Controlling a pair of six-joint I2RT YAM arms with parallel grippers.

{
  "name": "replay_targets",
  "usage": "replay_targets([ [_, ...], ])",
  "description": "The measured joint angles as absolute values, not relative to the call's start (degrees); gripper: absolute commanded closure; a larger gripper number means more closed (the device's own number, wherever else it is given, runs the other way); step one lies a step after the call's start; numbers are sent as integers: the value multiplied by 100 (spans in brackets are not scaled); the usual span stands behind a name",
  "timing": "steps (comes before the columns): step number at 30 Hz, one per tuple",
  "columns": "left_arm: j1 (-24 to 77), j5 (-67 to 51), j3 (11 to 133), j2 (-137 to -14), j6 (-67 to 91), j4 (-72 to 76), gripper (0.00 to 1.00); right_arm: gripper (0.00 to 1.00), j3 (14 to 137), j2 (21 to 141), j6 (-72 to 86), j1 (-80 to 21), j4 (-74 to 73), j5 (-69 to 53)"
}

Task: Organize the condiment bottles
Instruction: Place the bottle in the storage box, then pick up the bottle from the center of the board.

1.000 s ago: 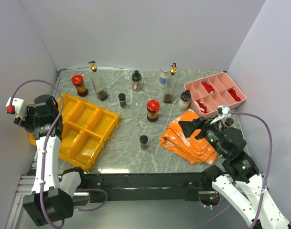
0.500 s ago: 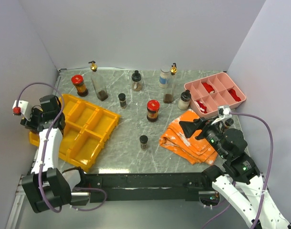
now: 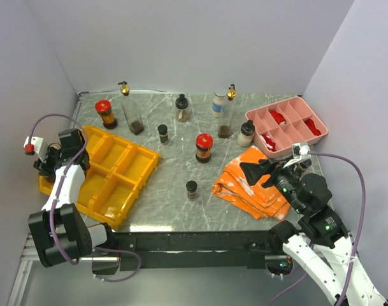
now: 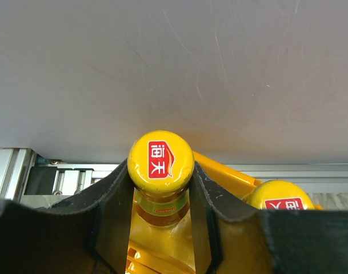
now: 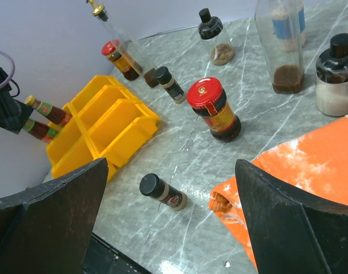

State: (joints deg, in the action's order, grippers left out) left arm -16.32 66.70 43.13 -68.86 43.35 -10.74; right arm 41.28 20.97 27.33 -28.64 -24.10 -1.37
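Note:
My left gripper (image 4: 160, 171) is shut on the yellow cap of a brown-sauce bottle (image 4: 160, 161), held over the left end of the yellow bins (image 4: 222, 168). A second yellow-capped bottle (image 4: 282, 197) lies beside it. From the right wrist, both bottles (image 5: 48, 111) show at the bins' far left corner. Condiment bottles stand on the table: two red-capped jars (image 3: 106, 113) (image 3: 204, 147), two tall gold-spout bottles (image 3: 131, 111) (image 3: 227, 118), and several black-capped ones, including a small one (image 3: 192, 189). My right gripper (image 3: 260, 172) hangs open above the orange cloth (image 3: 251, 185), holding nothing.
The yellow bins (image 3: 117, 169) fill the left of the table. A pink divided tray (image 3: 308, 115) with red items sits at the right rear. Grey walls close in on the left, back and right. The small black-capped bottle (image 5: 162, 192) stands between bins and cloth.
The left arm has folded down and its wrist has shifted slightly right toward the bins, still gripping the yellow-capped bottle. The right arm has barely moved.

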Motion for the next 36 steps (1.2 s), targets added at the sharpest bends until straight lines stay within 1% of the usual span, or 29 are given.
replay_targets([
  [1, -1632, 6663, 4313, -6917, 4335, -1068, 66, 0, 4128, 2078, 2735, -2864, -2412, -134],
  [2, -1632, 6661, 4313, -6917, 4335, -1061, 59, 0, 4128, 2056, 2735, -2864, -2416, -134],
  [5, -1632, 6650, 4313, -6910, 4316, -993, 52, 0, 4128, 1988, 2733, -2864, -2447, -132],
  [12, -1632, 6578, 4355, -6840, 4263, -880, 47, 0, 4128, 1872, 2738, -2864, -2539, -117],
  [13, -1632, 6578, 4368, -6831, 4263, -880, 45, 0, 4128, 1868, 2740, -2864, -2541, -115],
  [14, -1632, 6578, 4381, -6820, 4250, -873, 41, 0, 4128, 1861, 2740, -2864, -2541, -117],
  [16, -1632, 6582, 4388, -6799, 4191, -875, 38, 0, 4128, 1859, 2740, -2864, -2539, -117],
  [17, -1632, 6582, 4397, -6785, 4158, -888, 34, 0, 4128, 1861, 2740, -2864, -2541, -117],
  [19, -1632, 6580, 4438, -6748, 4099, -941, 30, 0, 4128, 1870, 2740, -2864, -2541, -117],
  [22, -1632, 6508, 4543, -6547, 3920, -972, 17, 0, 4136, 1903, 2738, -2864, -2543, -119],
  [23, -1632, 6447, 4593, -6447, 3828, -969, 9, 0, 4136, 1907, 2738, -2864, -2547, -117],
  [25, -1632, 6208, 4707, -6189, 3621, -947, 1, 0, 4136, 1914, 2740, -2864, -2550, -115],
  [26, -1632, 6088, 4762, -6082, 3520, -937, 3, 0, 4136, 1918, 2740, -2864, -2552, -113],
  [31, -1632, 5199, 5443, -5800, 3210, -1146, 4, 0, 4136, 2097, 2808, -2864, -2600, -86],
  [36, -1632, 3791, 6149, -5802, 3157, -1627, 4, 0, 4141, 2536, 2902, -2864, -2689, -89],
])
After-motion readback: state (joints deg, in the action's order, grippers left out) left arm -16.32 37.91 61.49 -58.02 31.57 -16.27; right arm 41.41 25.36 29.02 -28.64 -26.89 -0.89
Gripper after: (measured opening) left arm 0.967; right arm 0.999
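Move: The left fingers still hold the bottle near its cap, its middle about 5 cm below the hand point, inside the left end of the storage box. The other yellow-capped bottle is some 6 cm ahead and 2 cm right, about as low; the storage box's middle lies roughly level ahead, 19 cm right and 11 cm down. From the right hand the held bottle is some 68 cm left, about 5 cm ahead and 15 cm lower. Left fingers open off the bottle and rise about 15 cm and forward, turning clockwise; right hand dips slightly. ##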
